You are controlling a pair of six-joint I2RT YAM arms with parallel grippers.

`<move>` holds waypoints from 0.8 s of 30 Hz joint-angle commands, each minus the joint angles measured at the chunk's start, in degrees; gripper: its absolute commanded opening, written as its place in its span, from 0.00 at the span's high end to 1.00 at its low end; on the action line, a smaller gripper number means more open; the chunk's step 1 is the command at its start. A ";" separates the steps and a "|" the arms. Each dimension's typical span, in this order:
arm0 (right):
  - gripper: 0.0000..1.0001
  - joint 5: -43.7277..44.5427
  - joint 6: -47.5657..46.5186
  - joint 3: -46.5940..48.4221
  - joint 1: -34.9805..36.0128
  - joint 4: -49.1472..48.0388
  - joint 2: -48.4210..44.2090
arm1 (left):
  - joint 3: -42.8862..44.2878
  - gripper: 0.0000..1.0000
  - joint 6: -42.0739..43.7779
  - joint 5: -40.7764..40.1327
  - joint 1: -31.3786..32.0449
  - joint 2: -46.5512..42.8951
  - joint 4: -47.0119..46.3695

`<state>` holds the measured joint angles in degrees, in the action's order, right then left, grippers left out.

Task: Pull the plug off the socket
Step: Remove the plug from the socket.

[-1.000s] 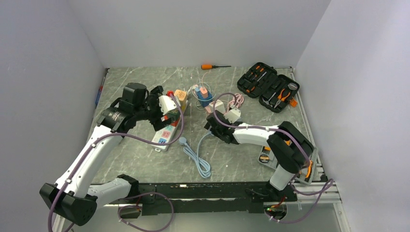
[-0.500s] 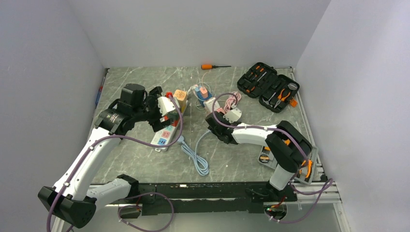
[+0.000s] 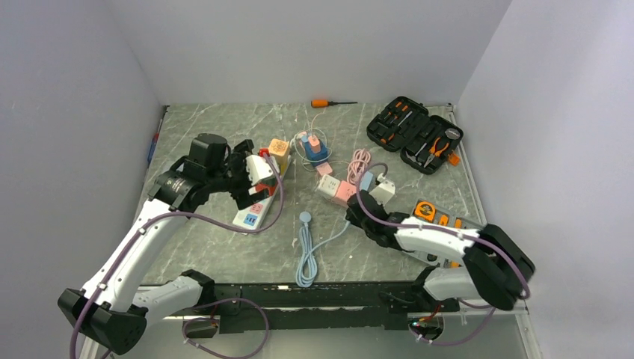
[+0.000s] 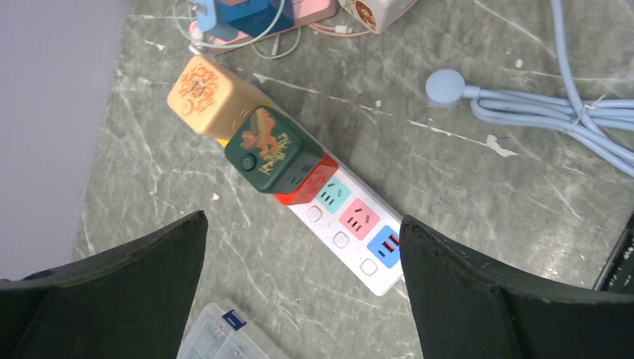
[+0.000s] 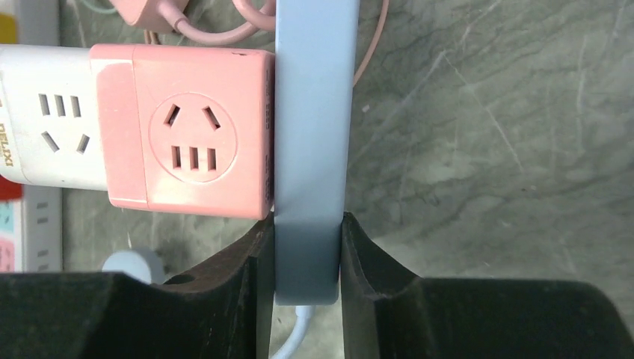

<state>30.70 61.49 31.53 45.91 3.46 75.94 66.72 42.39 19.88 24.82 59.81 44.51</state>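
My right gripper (image 5: 308, 254) is shut on a flat grey-blue plug (image 5: 310, 149). The plug lies flush against the right side of a pink cube socket (image 5: 187, 127), which is joined to a white cube (image 5: 45, 112); I cannot tell whether its pins are seated. In the top view the right gripper (image 3: 357, 213) sits near the pink cube (image 3: 344, 192), right of centre. My left gripper (image 4: 303, 221) is open and empty above a white power strip (image 4: 351, 224) that carries a green cube (image 4: 269, 153) and a tan cube (image 4: 209, 93).
A light-blue cable with a round end (image 3: 304, 218) coils toward the near edge. An open tool case (image 3: 415, 134) and an orange screwdriver (image 3: 329, 102) lie at the back. A clear plastic box (image 4: 224, 336) is beside the strip. Another white cube (image 3: 383, 191) is near the right gripper.
My right arm has drawn back toward the near right, keeping hold of the plug, and the pink and white cubes came with it. The blue cable shifted. The left arm barely moved.
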 commanded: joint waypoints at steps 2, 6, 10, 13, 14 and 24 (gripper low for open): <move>1.00 -3.60 -9.86 -4.93 0.35 -5.98 -12.88 | -0.16 0.01 2.24 3.67 3.47 0.30 0.61; 1.00 -6.09 -14.97 -4.99 0.46 -4.84 -17.49 | 0.21 0.01 3.40 6.21 8.02 2.66 -1.45; 1.00 -5.75 -16.11 -4.67 0.51 -3.73 -19.66 | 0.84 0.01 4.88 8.28 13.62 6.65 -4.22; 1.00 -4.99 -16.07 -5.12 0.61 -3.73 -21.30 | 0.02 0.01 5.88 9.86 16.76 9.46 -8.93; 1.00 -4.70 -15.86 -5.43 0.66 -3.73 -21.69 | -0.04 0.01 5.74 10.30 17.36 10.84 -10.48; 1.00 -2.85 -16.56 -6.92 2.28 -4.92 -22.49 | 9.95 0.01 -1.38 13.69 21.47 29.73 -15.02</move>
<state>25.69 45.74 23.59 47.11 6.39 55.90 71.99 44.12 30.06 44.16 85.91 32.62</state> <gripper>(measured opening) 0.326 0.994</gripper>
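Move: Ahead and to the right of the open left hand, the white plug, stuck on the pink cube of the held blue strip, lies about 6 cm ahead, 18 cm right and roughly 19 cm below; the pink cube is some 5 cm ahead and 22 cm right at the same depth. From the right hand, which grips the strip's near end, the white plug is 6 cm ahead and 7 cm left, the pink cube 5 cm ahead and 2 cm left, both about level; the round blue plug lies 1 cm ahead, 12 cm left, 3 cm lower. Swinging right about 16 cm and sinking some 7 cm, the left hand leaves the white power strip and closes in on the white plug, dipping back slightly before easing forward again; it turns about 30 degrees clockwise, fingers wide open and still untouching. The right hand keeps its grip on the blue strip, drawing it back and up 3 to 4 cm while turning it roughly 15 degrees counter-clockwise. ##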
